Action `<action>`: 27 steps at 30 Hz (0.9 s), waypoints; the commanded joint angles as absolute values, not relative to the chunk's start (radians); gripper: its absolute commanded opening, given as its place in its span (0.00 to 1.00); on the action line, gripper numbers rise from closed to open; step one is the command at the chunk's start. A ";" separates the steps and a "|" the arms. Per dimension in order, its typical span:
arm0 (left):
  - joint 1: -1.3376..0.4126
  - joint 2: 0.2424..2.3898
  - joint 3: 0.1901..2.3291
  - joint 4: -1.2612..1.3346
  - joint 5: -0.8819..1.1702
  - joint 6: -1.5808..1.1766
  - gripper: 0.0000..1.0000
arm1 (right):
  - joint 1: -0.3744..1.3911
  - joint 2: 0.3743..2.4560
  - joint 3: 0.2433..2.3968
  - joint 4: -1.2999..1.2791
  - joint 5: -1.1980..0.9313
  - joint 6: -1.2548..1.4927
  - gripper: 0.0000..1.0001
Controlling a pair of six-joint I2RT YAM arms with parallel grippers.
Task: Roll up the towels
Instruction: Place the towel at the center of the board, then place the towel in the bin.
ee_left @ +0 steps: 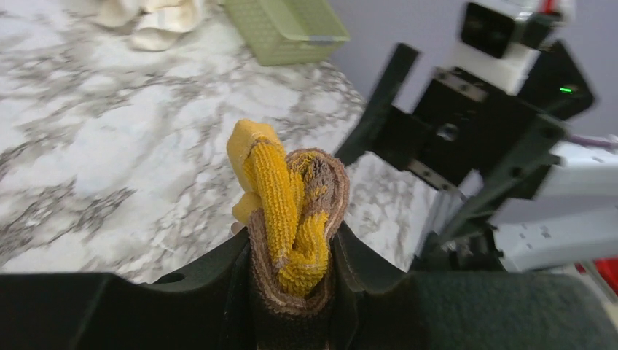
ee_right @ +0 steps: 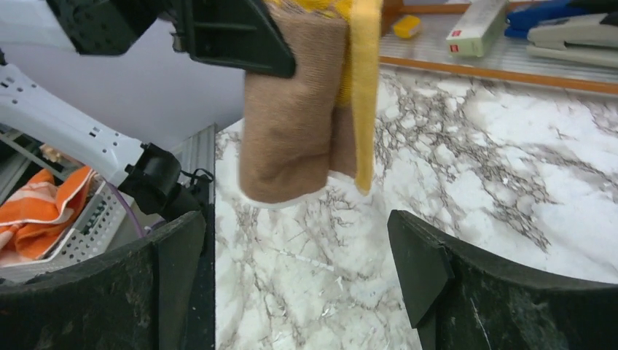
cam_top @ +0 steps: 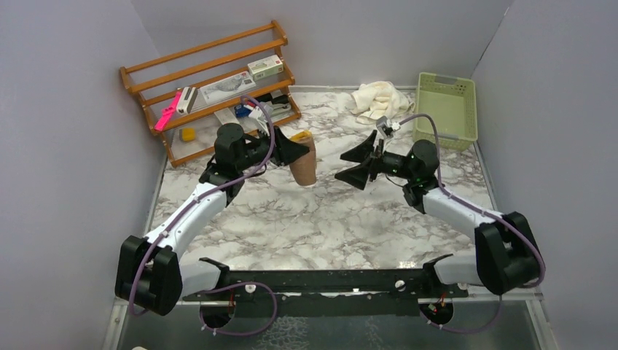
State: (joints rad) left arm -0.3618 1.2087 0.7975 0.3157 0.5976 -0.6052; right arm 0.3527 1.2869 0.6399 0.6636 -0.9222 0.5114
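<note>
A rolled mustard-yellow towel [cam_top: 304,160] with a brown outer side hangs upright above the marble table, pinched in my left gripper [cam_top: 295,149]. In the left wrist view its yellow and brown layers [ee_left: 291,219] are squeezed between the two black jaws. My right gripper [cam_top: 358,166] stands open a short way to the right of the roll, not touching it; in its wrist view the roll [ee_right: 299,109] hangs beyond the wide-apart fingers [ee_right: 430,262]. The cream towel [cam_top: 379,100] lies crumpled at the back of the table.
A pale green basket [cam_top: 446,109] stands at the back right, beside the cream towel. A wooden rack [cam_top: 211,87] with small boxes and stationery runs along the back left. Grey walls close in both sides.
</note>
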 commanded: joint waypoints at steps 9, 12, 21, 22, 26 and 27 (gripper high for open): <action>-0.365 1.201 0.976 0.335 1.176 -0.653 0.09 | 0.354 1.570 0.561 1.779 -1.178 0.926 0.98; -0.371 1.198 0.985 0.339 1.210 -0.663 0.00 | 0.365 1.552 0.593 1.780 -1.237 0.941 0.98; -0.422 1.223 1.021 0.359 1.239 -0.667 0.00 | 0.434 1.584 0.679 1.780 -1.330 0.936 0.98; -0.424 1.226 1.025 0.360 1.241 -0.667 0.00 | 0.444 1.583 0.683 1.780 -1.325 0.928 0.98; -0.425 1.240 1.039 0.366 1.239 -0.665 0.00 | 0.473 1.591 0.708 1.758 -1.313 0.919 0.98; -0.424 1.242 1.040 0.368 1.234 -0.662 0.00 | 0.475 1.593 0.713 1.759 -1.314 0.921 0.98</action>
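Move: The brown-and-yellow towel roll is already off the board, hanging upright in my left fingers, its middle about 3 cm below them. For my empty, wide-open right hand that towel is roughly 11 cm to the left and 3 cm ahead, near its own height. My open right gripper stands some 12 cm right of my left hand and 3 cm back. Some 20 cm lower, the white towel lies about 29 cm ahead and 12 cm right of my right hand, the green basket 26 cm ahead and 31 cm right. With the roll still pinched, I draw my left hand back about 11 cm, lift it some 8 cm and edge it right, swinging it clockwise nearly 40 degrees until its fingers point straight at my right side. My right hand, fingers staying wide, dips briefly, then goes back some 7 cm and left towards the towel while turning counter-clockwise. ##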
